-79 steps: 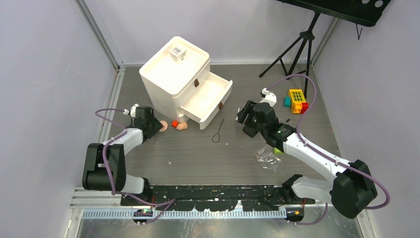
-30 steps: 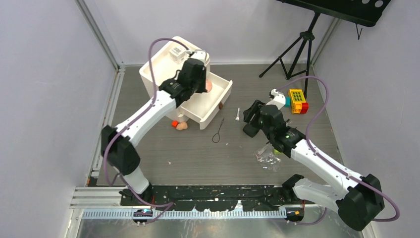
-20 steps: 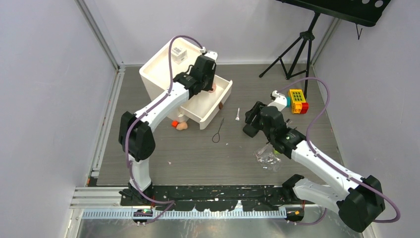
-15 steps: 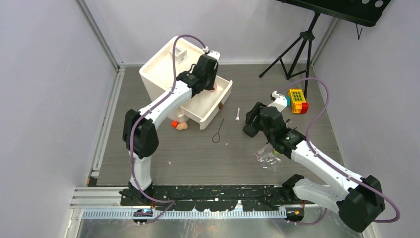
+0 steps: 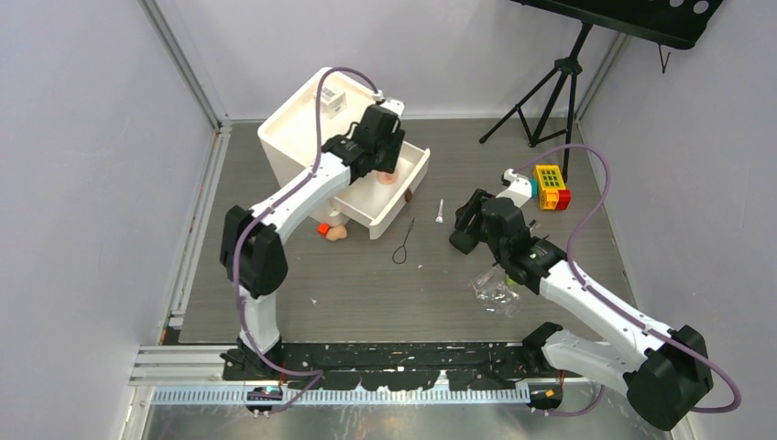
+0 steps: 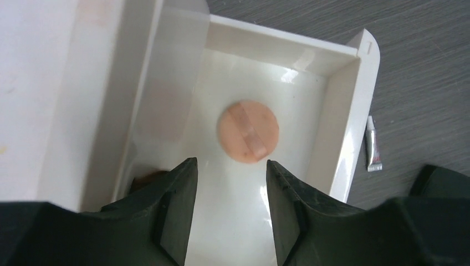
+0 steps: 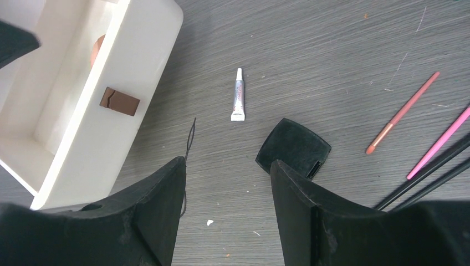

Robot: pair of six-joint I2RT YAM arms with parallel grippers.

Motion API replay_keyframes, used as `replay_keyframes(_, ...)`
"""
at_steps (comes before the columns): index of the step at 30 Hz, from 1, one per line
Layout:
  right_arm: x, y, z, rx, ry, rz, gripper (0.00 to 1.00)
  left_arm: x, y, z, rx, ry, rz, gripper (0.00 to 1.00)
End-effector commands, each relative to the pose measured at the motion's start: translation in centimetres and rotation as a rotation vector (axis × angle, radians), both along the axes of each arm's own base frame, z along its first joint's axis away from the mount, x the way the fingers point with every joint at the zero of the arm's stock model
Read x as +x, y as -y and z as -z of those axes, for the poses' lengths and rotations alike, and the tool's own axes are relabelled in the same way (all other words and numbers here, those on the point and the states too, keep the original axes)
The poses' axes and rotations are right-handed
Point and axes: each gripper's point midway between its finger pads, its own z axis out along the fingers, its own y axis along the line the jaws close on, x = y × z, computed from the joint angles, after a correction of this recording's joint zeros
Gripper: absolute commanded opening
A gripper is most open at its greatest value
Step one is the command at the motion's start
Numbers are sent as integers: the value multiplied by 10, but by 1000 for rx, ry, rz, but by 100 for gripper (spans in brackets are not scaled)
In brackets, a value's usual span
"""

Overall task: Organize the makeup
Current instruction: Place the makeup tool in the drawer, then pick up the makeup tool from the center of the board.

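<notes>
My left gripper (image 5: 382, 167) hangs open over the pulled-out drawer (image 5: 412, 183) of the white organizer. In the left wrist view the round peach-pink puff (image 6: 247, 131) lies flat on the drawer floor, just ahead of the empty left gripper (image 6: 228, 166). A peach sponge (image 5: 336, 233) rests on the table in front of the organizer. My right gripper (image 7: 228, 166) is open above bare table, with the black compact (image 7: 292, 147) just beside its right finger and a small white tube (image 7: 238, 95) further ahead. Thin pencils (image 7: 402, 113) lie to the right.
A clear barcoded box (image 5: 331, 96) sits on the organizer's top. A small red cube (image 5: 322, 228) lies by the sponge, and a black cord loop (image 5: 403, 246) beside the drawer. Toy blocks (image 5: 550, 186) and a tripod (image 5: 550, 92) stand at the back right; crumpled clear plastic (image 5: 495, 293) lies under the right arm.
The left arm swung over the drawer with the puff, its jaws opened, and the puff now lies loose on the drawer floor. The right arm has stayed put.
</notes>
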Motion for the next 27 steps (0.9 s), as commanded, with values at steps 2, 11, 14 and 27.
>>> replay_keyframes(2, 6, 5, -11, -2, 43, 27, 62, -42, -25, -97, -141, 181, -21, 51)
replay_keyframes(11, 10, -5, -1, 13, 22, -1, 62, -135, -114, -105, -394, 301, -265, 53)
replay_keyframes(14, 12, -9, 1, 18, 16, -14, 62, -160, -148, -71, -448, 284, -424, 53)
replay_keyframes(27, 16, -18, 6, 27, -7, -37, 62, -183, -170, 36, -796, 160, -727, 53)
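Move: The peach sponge lies about 13 cm back and 11 cm left of the left hand, some 17 cm lower; the red block sits 12 cm back and 14 cm left. The already released powder puff is on the drawer floor, roughly 10 cm under the left fingers and about 1 cm back. From the right hand, the black compact is about 1 cm ahead, 2 cm left and 14 cm below, the white tube 7 cm ahead and 7 cm left. Back, left and up out of the open drawer, the left hand swings clear of the puff with its fingers still open, then from halfway sinks towards the peach sponge and red block, about 20 cm back and 19 cm left in all, turning counter-clockwise with its left side dipping. Downward, some 3 cm and slightly left, the open right hand eases towards the black compact, touching nothing. ##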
